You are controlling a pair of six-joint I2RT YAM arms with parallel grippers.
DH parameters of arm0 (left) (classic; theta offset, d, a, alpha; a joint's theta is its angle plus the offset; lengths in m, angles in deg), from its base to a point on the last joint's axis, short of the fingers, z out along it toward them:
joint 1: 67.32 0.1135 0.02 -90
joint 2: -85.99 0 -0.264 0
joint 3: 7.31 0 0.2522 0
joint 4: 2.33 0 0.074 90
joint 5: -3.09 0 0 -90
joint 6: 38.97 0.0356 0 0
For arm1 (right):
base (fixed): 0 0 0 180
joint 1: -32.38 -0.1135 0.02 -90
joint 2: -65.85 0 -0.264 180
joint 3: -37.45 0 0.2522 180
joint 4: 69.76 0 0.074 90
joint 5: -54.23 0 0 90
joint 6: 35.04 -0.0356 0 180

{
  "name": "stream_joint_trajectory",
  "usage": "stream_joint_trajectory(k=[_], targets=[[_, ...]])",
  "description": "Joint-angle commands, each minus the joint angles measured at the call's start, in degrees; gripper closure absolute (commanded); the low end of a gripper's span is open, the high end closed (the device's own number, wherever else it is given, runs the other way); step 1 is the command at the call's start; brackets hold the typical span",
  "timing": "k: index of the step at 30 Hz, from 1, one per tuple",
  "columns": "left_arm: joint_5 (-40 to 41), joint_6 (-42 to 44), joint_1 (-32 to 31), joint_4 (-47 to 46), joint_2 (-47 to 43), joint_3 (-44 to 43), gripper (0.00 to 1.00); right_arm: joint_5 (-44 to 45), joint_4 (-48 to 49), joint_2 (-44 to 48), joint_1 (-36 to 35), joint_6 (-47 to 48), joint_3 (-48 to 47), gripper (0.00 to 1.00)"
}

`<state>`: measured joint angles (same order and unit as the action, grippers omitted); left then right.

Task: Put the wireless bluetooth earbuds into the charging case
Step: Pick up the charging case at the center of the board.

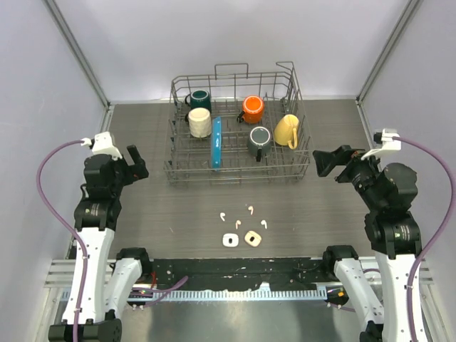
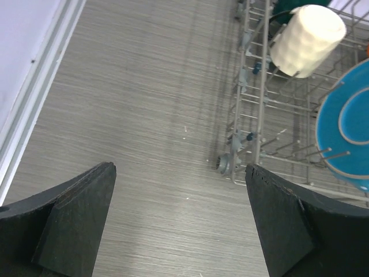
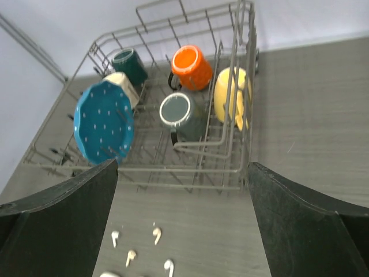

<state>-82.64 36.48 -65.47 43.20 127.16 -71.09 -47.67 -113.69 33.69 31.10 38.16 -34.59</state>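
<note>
Several tiny stemmed earbuds lie loose on the table's near middle: a white one (image 1: 222,213), a pinkish one (image 1: 250,209), another pinkish one (image 1: 238,224) and a white one (image 1: 263,224). Just in front of them lie two small open charging cases, one white (image 1: 229,240) and one beige (image 1: 252,238). The right wrist view shows the earbuds (image 3: 156,233) low between its fingers. My left gripper (image 1: 135,162) (image 2: 179,167) hangs open at the far left, over bare table. My right gripper (image 1: 324,162) (image 3: 181,164) hangs open at the right, well above and away from the earbuds.
A wire dish rack (image 1: 299,167) stands at the back middle with a teal mug (image 1: 199,98), cream mug (image 1: 200,122), orange mug (image 1: 252,108), grey mug (image 1: 259,138), yellow mug (image 1: 286,130) and an upright blue plate (image 1: 216,142). Walls close in both sides.
</note>
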Motion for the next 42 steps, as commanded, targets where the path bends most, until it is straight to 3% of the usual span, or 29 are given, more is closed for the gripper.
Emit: stream_joint_trajectory(k=[1, 5, 10, 16, 23, 27, 33, 36, 42], targets=[[7.4, -2.6, 0.0, -2.3, -1.3, 2.8, 0.00, -7.2, -1.4, 0.8, 0.0, 1.3, 0.3, 0.01], [8.8, 0.9, 0.1, -1.2, 1.1, 4.2, 0.00, -5.6, 0.2, 1.1, 0.0, -3.1, 2.3, 0.01], [11.5, 0.1, 0.0, -0.7, 5.5, 4.1, 0.00, -7.8, -3.0, 1.9, 0.0, 2.6, 2.3, 0.01], [8.2, -3.7, 0.0, 4.5, 2.4, 0.6, 0.00, -19.6, -7.1, 2.8, -0.3, 7.1, 3.6, 0.01], [9.3, -5.1, -1.1, 2.8, -1.9, 3.1, 0.00, -13.9, -21.8, 1.2, -1.0, 8.2, -2.0, 0.01], [6.3, -4.1, -1.1, 3.3, -1.0, 2.6, 0.00, -15.5, -22.1, -5.5, -1.0, 3.4, -2.7, 0.01], [5.9, -3.8, -1.3, 3.2, -2.1, 3.2, 0.00, -4.1, -21.7, -2.5, -1.0, 4.1, -5.4, 0.01], [5.9, -3.6, -1.3, 3.1, -2.0, 3.3, 0.00, -3.3, -26.4, -6.2, -1.1, 5.0, -6.2, 0.01], [5.3, -3.4, -1.3, 2.9, -1.4, 3.4, 0.00, -4.0, -25.2, -4.4, -1.0, 4.1, -5.9, 0.01]])
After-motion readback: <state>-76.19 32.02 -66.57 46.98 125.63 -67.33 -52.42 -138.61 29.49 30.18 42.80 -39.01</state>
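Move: The likelier charging case, the right-hand one of two, lies about 16 cm to the right hand's left, 14 cm back and some 34 cm below it. The other case stands about 7 cm to the left of it, and the nearest earbud about 3 cm right of it and 4 cm farther out. From the left hand that right-hand case is roughly 33 cm to the right, 19 cm back and 24 cm below. Open right hand sinks about 8 cm, draws back towards the cases and tips down; left hand dips, half-rises. ##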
